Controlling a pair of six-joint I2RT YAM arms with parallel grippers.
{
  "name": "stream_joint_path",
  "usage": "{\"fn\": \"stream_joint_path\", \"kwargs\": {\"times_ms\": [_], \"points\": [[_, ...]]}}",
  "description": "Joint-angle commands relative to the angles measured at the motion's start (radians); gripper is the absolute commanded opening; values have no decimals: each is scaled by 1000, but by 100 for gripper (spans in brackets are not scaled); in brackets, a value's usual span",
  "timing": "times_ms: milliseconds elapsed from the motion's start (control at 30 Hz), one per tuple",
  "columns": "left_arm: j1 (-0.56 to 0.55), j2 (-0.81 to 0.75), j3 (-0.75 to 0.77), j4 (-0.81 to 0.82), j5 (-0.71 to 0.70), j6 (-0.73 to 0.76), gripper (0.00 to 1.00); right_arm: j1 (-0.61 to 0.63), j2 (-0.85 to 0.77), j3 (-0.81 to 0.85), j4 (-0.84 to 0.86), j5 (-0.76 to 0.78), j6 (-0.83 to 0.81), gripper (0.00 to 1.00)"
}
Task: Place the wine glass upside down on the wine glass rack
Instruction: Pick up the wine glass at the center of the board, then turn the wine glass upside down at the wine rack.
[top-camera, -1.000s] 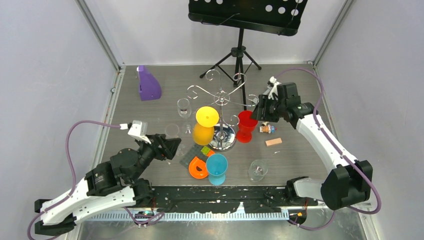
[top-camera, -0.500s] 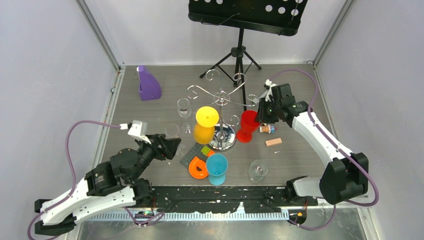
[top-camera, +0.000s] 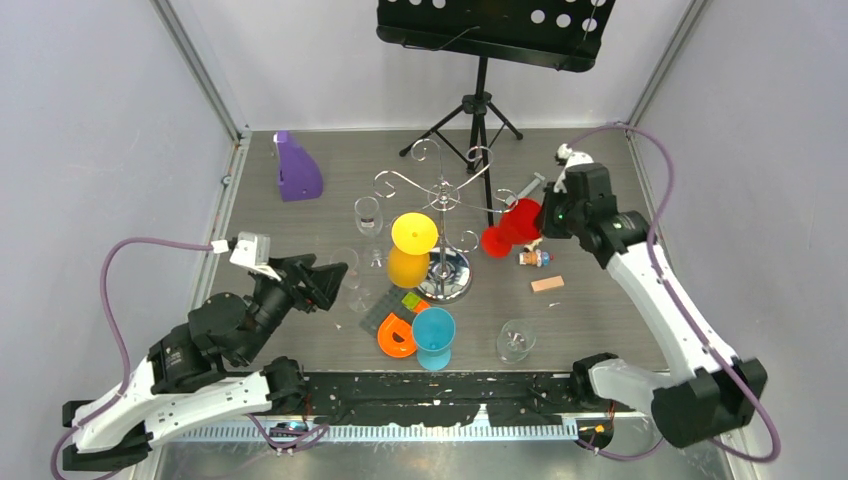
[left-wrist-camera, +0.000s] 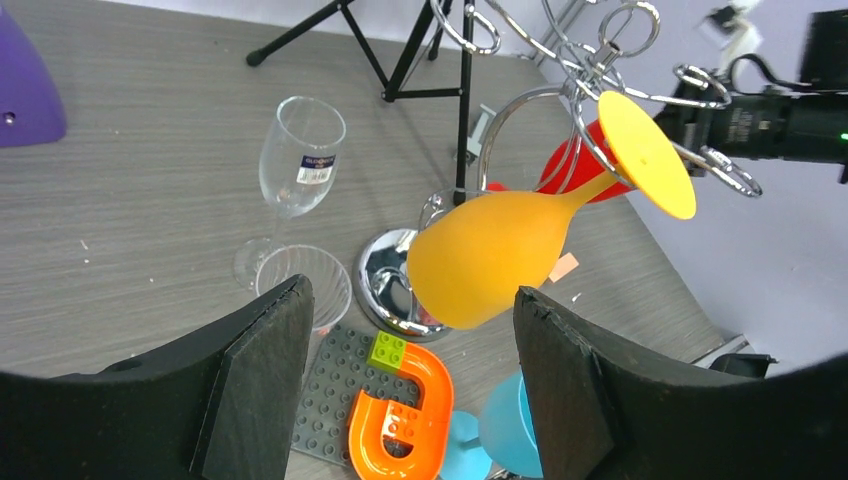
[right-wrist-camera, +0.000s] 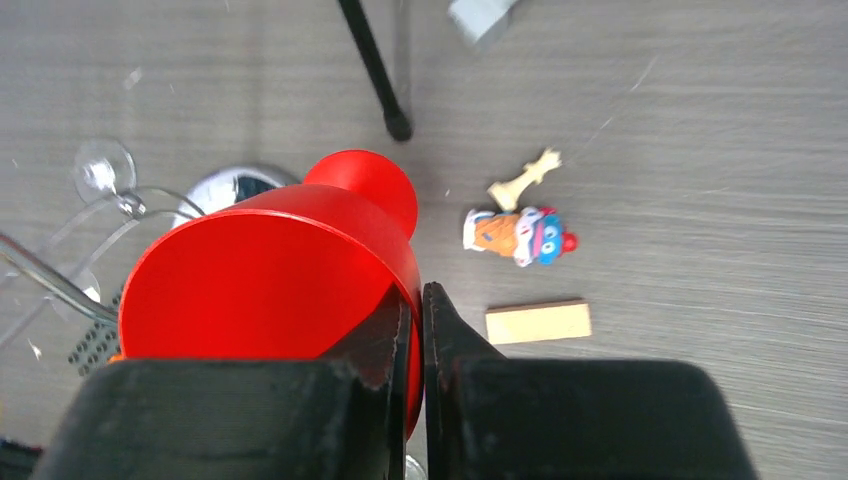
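Note:
My right gripper (top-camera: 543, 216) (right-wrist-camera: 414, 335) is shut on the rim of a red wine glass (top-camera: 512, 227) (right-wrist-camera: 268, 272). The glass is off the table and tilted, its foot pointing toward the wine glass rack (top-camera: 446, 192), a chrome stand with a round mirror base (left-wrist-camera: 385, 287). A yellow wine glass (top-camera: 409, 250) (left-wrist-camera: 498, 256) hangs upside down from one rack arm. My left gripper (top-camera: 330, 284) (left-wrist-camera: 410, 385) stands open and empty, left of the rack above a clear cup (left-wrist-camera: 306, 286). A clear wine glass (top-camera: 368, 214) (left-wrist-camera: 300, 152) stands upright behind it.
A blue wine glass (top-camera: 434, 336), an orange piece (top-camera: 396, 336) on a grey stud plate and a clear glass (top-camera: 516, 341) sit at the front. A toy figure (top-camera: 534, 258) and wood block (top-camera: 547, 284) lie under the right arm. A black tripod stand (top-camera: 480, 106) and purple object (top-camera: 296, 168) are behind.
My right gripper has closed on the red wine glass's rim, lifted it off the table and tipped it while drawing back to the right. The left arm has shifted slightly left.

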Motion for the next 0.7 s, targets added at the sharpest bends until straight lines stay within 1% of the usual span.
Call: {"fn": "stream_joint_path", "kwargs": {"times_ms": [0,33,67,200,267,333,367,400,500,533,567,667], "points": [[-2,12,57,37,-11,52,72,-7,-147,112,-4,199,3,5],[-2,14,63,43,-9,62,72,-8,-179,121,-8,231,-1,5],[-1,15,68,52,-4,77,73,-8,-195,137,-13,302,-10,5],[-3,0,72,108,12,116,74,-8,-318,155,15,501,-45,5],[-2,-2,80,133,27,143,74,-7,-386,166,43,549,-66,5],[-2,12,102,153,50,186,74,-8,-432,205,58,542,-78,5],[-2,26,121,159,67,210,74,-8,-445,223,57,498,-81,5],[-3,46,143,159,85,237,74,-7,-445,276,46,462,-81,5],[-3,125,240,146,131,309,74,-7,-406,403,10,238,-76,6],[-2,154,276,144,145,330,74,-7,-394,460,-6,197,-70,5],[-2,185,312,143,160,352,74,-7,-375,485,-10,125,-56,6],[-2,275,414,157,197,407,74,-6,-346,557,11,9,-3,6]]}}
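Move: The right hand already holds the red wine glass by its rim, clear of the table. From that hand, the wine glass rack's crown is about 19 cm left, 4 cm back and 10 cm higher; the hanging yellow glass is some 25 cm left, 10 cm back and 3 cm lower. From the empty left hand, the red glass is roughly 33 cm right, 15 cm ahead and 19 cm below, with the rack's crown about 20 cm right, 14 cm ahead, nearly level. Up and fast, some 30 cm, the right hand carries the red wine glass away from the rack, drawing back about 9 cm and arcing right before swinging slightly left again; its wrist tips up about 50 degrees while the fingers keep their pinch on the rim. The open left hand also rises, about 12 cm and speeding up, its fingers tilting upward. ##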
